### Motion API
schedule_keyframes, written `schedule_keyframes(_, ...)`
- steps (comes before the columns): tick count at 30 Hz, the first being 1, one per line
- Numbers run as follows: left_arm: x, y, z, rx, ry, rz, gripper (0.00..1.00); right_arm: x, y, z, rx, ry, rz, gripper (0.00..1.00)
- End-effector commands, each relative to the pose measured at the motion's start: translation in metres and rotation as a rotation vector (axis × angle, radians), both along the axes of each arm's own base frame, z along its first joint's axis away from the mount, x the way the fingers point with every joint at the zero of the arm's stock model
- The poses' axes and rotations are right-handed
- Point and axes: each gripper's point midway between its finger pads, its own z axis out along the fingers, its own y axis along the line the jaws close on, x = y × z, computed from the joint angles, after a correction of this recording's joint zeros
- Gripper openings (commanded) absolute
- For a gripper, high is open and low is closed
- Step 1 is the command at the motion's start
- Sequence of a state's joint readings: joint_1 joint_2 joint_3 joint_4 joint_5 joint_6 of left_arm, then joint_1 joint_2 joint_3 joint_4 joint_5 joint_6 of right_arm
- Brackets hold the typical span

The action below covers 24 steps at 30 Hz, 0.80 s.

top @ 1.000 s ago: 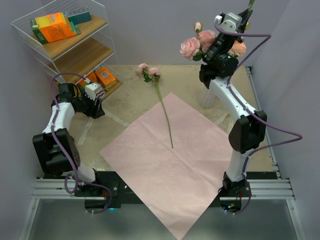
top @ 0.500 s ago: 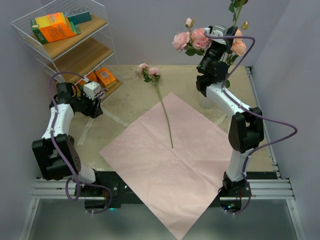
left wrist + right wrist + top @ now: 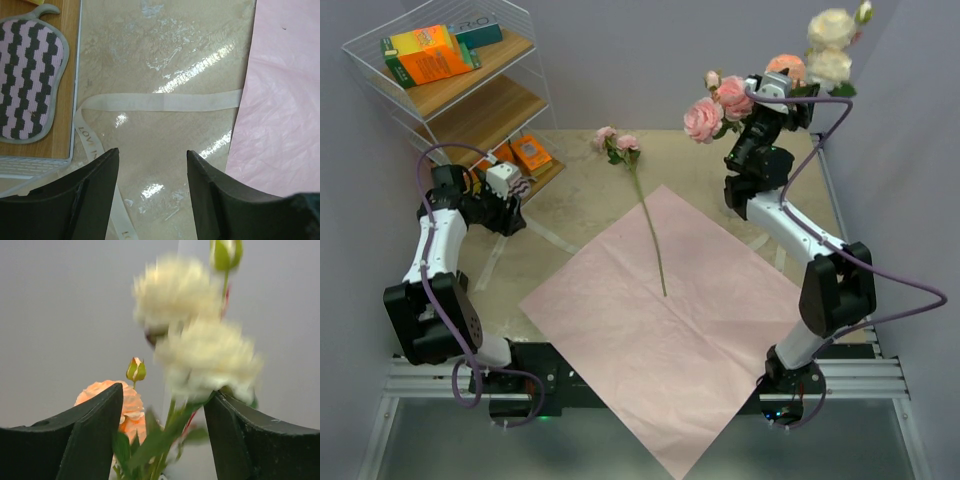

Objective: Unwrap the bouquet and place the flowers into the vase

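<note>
My right gripper [image 3: 790, 92] is raised at the back right among the flowers, and its jaws [image 3: 166, 390] stand open. A green stem rises between them, apart from both fingers, carrying blurred cream roses [image 3: 200, 355] [image 3: 830, 45]. An orange-pink rose [image 3: 112, 402] shows behind the left finger. Pink roses [image 3: 717, 108] lean left of that wrist. The vase is hidden behind the right arm. One pink rose [image 3: 617, 142] lies flat, its stem reaching onto the spread pink paper [image 3: 660, 340]. My left gripper [image 3: 510, 220] [image 3: 153, 152] hangs open and empty over the table.
A beige ribbon [image 3: 165, 102] lies on the shiny tabletop left of the paper's edge [image 3: 285, 100]. A white wire shelf [image 3: 470, 95] with orange boxes [image 3: 430, 55] stands at the back left. A pink-and-black striped pad [image 3: 30, 85] rests on its lowest board.
My right gripper has gone from shut to open, letting go of the stem. The arm has moved down, and the cream blooms have come down into view. The left arm has stayed put.
</note>
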State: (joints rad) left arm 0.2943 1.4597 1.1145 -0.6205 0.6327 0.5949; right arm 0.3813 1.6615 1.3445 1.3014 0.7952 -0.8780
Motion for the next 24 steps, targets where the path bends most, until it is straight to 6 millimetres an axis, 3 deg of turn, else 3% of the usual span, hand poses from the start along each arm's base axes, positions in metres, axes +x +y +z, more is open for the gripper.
schedule_keyframes(1, 0.002, -0.007, 0.027, -0.038, -0.073, -0.013, 0.61, -0.071, -0.018, 0.042, 0.188, -0.365, 0.068, 0.69)
schedule_keyframes(6, -0.002, -0.014, 0.034, -0.076, -0.080, -0.025, 0.61, -0.059, 0.007, 0.023, 0.165, -0.222, 0.214, 0.71)
schedule_keyframes(7, -0.003, -0.015, 0.035, -0.079, -0.081, -0.027, 0.61, -0.049, 0.018, 0.014, 0.160, -0.157, 0.268, 0.71)
schedule_keyframes(8, -0.004, -0.015, 0.034, -0.080, -0.082, -0.027, 0.62, -0.056, 0.023, 0.024, 0.146, -0.162, 0.321, 0.71)
schedule_keyframes(10, -0.005, -0.017, 0.036, -0.088, -0.086, -0.029, 0.62, -0.042, 0.044, 0.009, 0.129, -0.044, 0.422, 0.70)
schedule_keyframes(11, -0.006, -0.017, 0.037, -0.089, -0.085, -0.029, 0.62, -0.047, 0.052, 0.016, 0.102, -0.040, 0.478, 0.69)
schedule_keyframes(13, -0.007, -0.019, 0.041, -0.096, -0.089, -0.034, 0.62, -0.043, 0.068, 0.009, 0.066, 0.033, 0.537, 0.68)
schedule_keyframes(16, -0.008, -0.020, 0.044, -0.099, -0.094, -0.031, 0.62, -0.051, 0.089, 0.017, 0.010, 0.066, 0.628, 0.71)
schedule_keyframes(22, -0.012, -0.019, 0.044, -0.092, -0.082, -0.027, 0.63, -0.088, 0.113, 0.058, -0.010, 0.025, 0.837, 0.69)
schedule_keyframes(23, -0.012, -0.019, 0.045, -0.088, -0.086, -0.028, 0.63, -0.097, 0.117, 0.072, -0.004, 0.006, 0.869, 0.69)
schedule_keyframes(24, -0.010, -0.017, 0.044, -0.079, -0.087, -0.021, 0.63, -0.100, 0.124, 0.072, -0.007, 0.025, 0.904, 0.68)
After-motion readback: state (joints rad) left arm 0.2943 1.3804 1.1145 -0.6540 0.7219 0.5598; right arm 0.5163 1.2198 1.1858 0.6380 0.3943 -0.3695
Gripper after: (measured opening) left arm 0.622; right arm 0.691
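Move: The last pink flower lies flat across the paper, its middle about 36 cm to the right hand's left, roughly 3 cm nearer the base and some 47 cm below. The just-released white flowers are close, about 8 cm ahead and 8 cm right; the vase's middle is around 12 cm left and 34 cm down, the pink roses rising from it about 17 cm left. From the left hand, that last flower is some 34 cm right and 5 cm farther out. Backing straight away from the white flowers first, the right hand then swings left with its fingers still wide open and empty, ending about 6 cm back and 10 cm left, slightly higher. The wrist turns some 40 degrees counter-clockwise, bringing the fingers from pointing right-forward to facing the pink roses' side. The left hand rises about 3 cm, easing right, touching nothing. ##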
